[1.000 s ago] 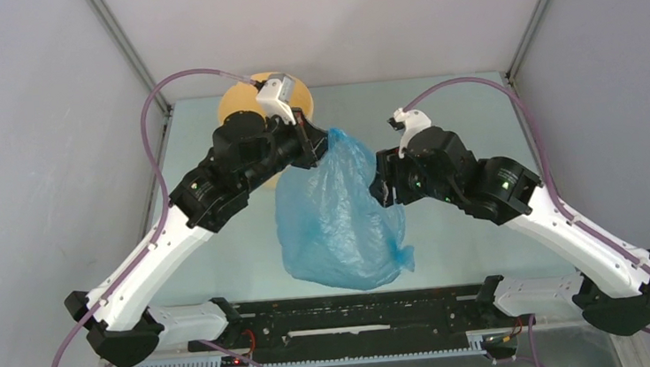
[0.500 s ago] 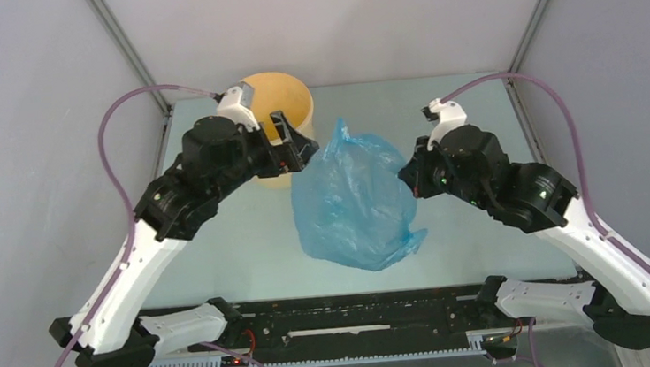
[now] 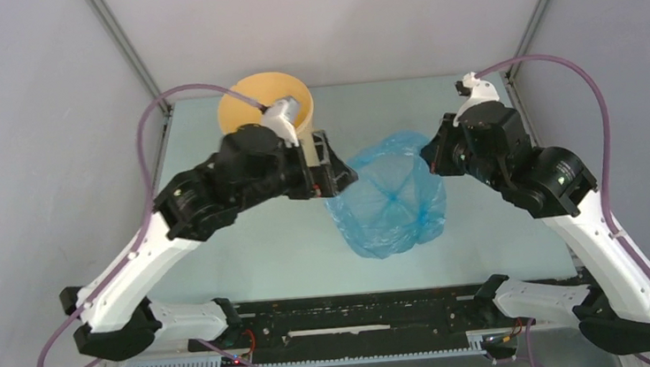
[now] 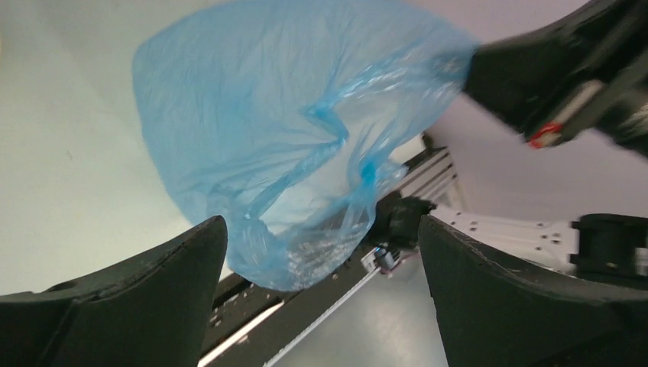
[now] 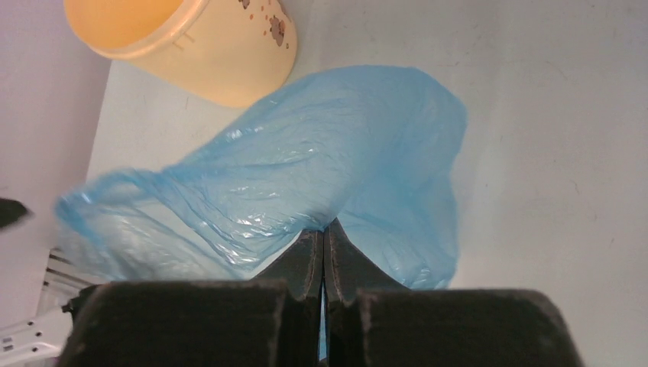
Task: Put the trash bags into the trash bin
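Note:
The trash bag (image 3: 389,200) is a wrinkly light-blue plastic sack hanging over the middle of the table. My right gripper (image 3: 433,158) is shut on the bag's right side. In the right wrist view its fingertips (image 5: 325,229) pinch a fold of the bag (image 5: 306,160). My left gripper (image 3: 338,169) stands open just left of the bag, between it and the trash bin (image 3: 266,109), a pale yellow-tan bucket at the back left. In the left wrist view the bag (image 4: 290,130) hangs beyond the spread fingers (image 4: 153,283), and nothing is gripped by the left gripper (image 4: 321,225). The bin (image 5: 191,46) is upright and looks empty.
A black rail (image 3: 359,314) with both arm bases runs along the near table edge. Metal frame posts (image 3: 118,42) stand at the back corners. Purple cables (image 3: 152,127) loop above each arm. The right arm's black body (image 4: 550,84) fills the upper right of the left wrist view.
My left gripper opened and let go of the bag's top. My right gripper shut on the bag and drew it to the right, so the bag spread open.

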{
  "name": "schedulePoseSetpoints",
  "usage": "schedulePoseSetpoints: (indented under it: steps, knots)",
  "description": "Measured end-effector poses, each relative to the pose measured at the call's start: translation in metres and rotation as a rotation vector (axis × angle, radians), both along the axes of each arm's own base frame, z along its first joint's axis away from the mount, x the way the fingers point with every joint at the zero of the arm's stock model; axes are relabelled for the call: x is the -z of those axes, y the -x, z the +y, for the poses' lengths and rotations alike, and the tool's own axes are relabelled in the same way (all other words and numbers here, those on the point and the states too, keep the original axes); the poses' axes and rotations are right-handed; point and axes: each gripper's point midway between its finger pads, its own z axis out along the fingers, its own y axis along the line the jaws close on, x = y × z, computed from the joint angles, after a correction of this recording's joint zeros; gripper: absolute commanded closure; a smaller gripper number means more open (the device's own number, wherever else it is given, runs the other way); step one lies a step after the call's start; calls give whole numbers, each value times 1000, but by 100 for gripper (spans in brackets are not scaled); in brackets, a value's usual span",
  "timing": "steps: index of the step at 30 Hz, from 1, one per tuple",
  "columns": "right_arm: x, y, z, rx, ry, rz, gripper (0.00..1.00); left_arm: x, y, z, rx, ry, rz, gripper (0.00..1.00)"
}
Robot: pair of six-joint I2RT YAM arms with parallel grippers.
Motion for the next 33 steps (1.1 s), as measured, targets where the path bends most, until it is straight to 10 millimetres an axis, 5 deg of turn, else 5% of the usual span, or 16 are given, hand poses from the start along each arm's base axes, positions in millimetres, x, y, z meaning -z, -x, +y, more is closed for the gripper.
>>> schedulePoseSetpoints:
  steps: [16,24,33]
  knots:
    - [-12,-4,-5,2,-195,75,100,148,-7,-12,-64,-267,329,0]
    - [-24,2,-4,-13,-259,58,100,174,-22,-56,6,-123,415,1]
    - [-33,-3,-15,30,-335,55,100,214,-44,-81,-40,56,406,45]
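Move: The blue trash bag hangs from the right hand's shut fingers, its middle about 17 cm below that hand, 2 cm to its left and 1 cm nearer the base. From the open, empty left hand the bag's middle lies some 10 cm to the right, 4 cm ahead and 18 cm lower. The trash bin stands about 24 cm ahead of the left hand and 16 cm to its left, its middle roughly 25 cm lower. The left hand, fingers wide open, drops some 21 cm beside the hanging bag, first almost straight down, then also about 8 cm to the right and a little forward towards the bag's loose left edge, tipping its fingers down by about 25 degrees and beginning to close them around that edge at the end. Meanwhile the right hand keeps its pinch on the bag's rim, rises about 3 cm and rolls so that its left side comes up by some 20 degrees. ##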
